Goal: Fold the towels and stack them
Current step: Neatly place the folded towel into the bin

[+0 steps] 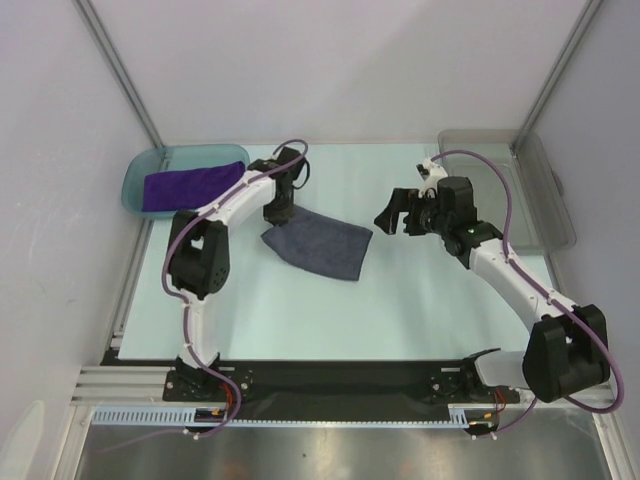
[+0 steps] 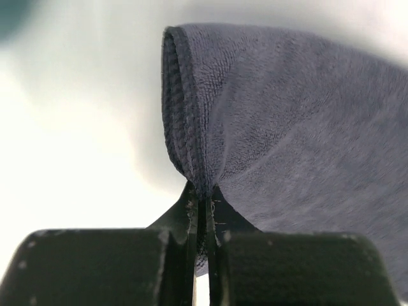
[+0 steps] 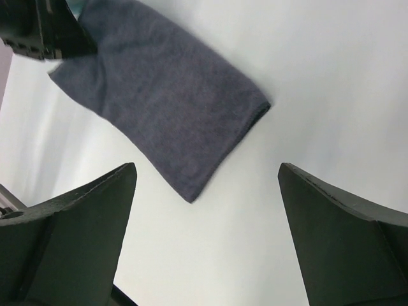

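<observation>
A folded grey-blue towel (image 1: 320, 242) lies on the pale table, left of centre. My left gripper (image 1: 277, 214) is shut on the middle of its left edge; in the left wrist view the hemmed towel (image 2: 287, 127) edge is pinched between the fingertips (image 2: 191, 204) of the gripper (image 2: 204, 197) and lifted a little. A deep purple towel (image 1: 190, 184) lies folded in the teal tray (image 1: 135, 180) at the back left. My right gripper (image 1: 398, 214) hovers open to the right of the grey-blue towel (image 3: 172, 102), its fingers (image 3: 83, 217) wide apart over bare table, nothing between them.
A clear grey bin (image 1: 540, 190) stands at the back right, beside the right arm. White walls close in the table on three sides. The black left gripper (image 3: 44, 29) shows at the top left of the right wrist view.
</observation>
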Robot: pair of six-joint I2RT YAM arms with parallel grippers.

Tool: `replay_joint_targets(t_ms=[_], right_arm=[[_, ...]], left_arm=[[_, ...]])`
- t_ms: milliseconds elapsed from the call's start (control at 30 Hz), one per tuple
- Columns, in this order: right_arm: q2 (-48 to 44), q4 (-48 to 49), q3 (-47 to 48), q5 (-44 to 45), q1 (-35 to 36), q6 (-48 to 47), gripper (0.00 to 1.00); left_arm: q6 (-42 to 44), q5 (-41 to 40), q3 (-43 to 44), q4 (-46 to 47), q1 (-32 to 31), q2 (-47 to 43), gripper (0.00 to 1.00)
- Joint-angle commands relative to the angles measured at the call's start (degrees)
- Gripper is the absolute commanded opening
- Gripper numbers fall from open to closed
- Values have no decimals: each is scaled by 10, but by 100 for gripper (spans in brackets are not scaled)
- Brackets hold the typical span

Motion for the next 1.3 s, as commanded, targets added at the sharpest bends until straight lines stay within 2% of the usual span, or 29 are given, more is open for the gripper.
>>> replay_joint_targets(t_ms=[0,200,467,900,1267], right_arm=[[15,20,10,-4,-4,-10,100],[33,13,20,9,-11,-27,100],[66,21,32,13,-23,-32,100],[113,25,54,23,-20,-35,100],[135,28,64,24,-20,-39,100]], left_arm=[[32,-67,120,-63,10,42,0],[69,-93,293,-131,53,118,0],[103,-47,384,-105,155,129,0],[133,-33,373,6,271,116,0],[148,-47,319,32,311,68,0]])
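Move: The left hand already holds the folded gray towel by its left end, the rest trailing about 10 cm to the right and 6 cm back; the bin's middle lies about 24 cm to this hand's left and 11 cm ahead, some 3 cm lower. The purple towel lies in it, 22 cm left and 10 cm ahead. From the idle right hand, the bin is some 54 cm left, 16 cm ahead and 14 cm lower. Keeping its pinch on the gray towel's left end, the left hand goes forward and up at first, then swings left over the bin, ending about 25 cm left, 14 cm farther out and 9 cm higher, with the wrist turned some 20 degrees counter-clockwise and its fingertips tipped forward. The empty right hand, still wide open, sinks about 5 cm and eases slightly forward over bare table. ##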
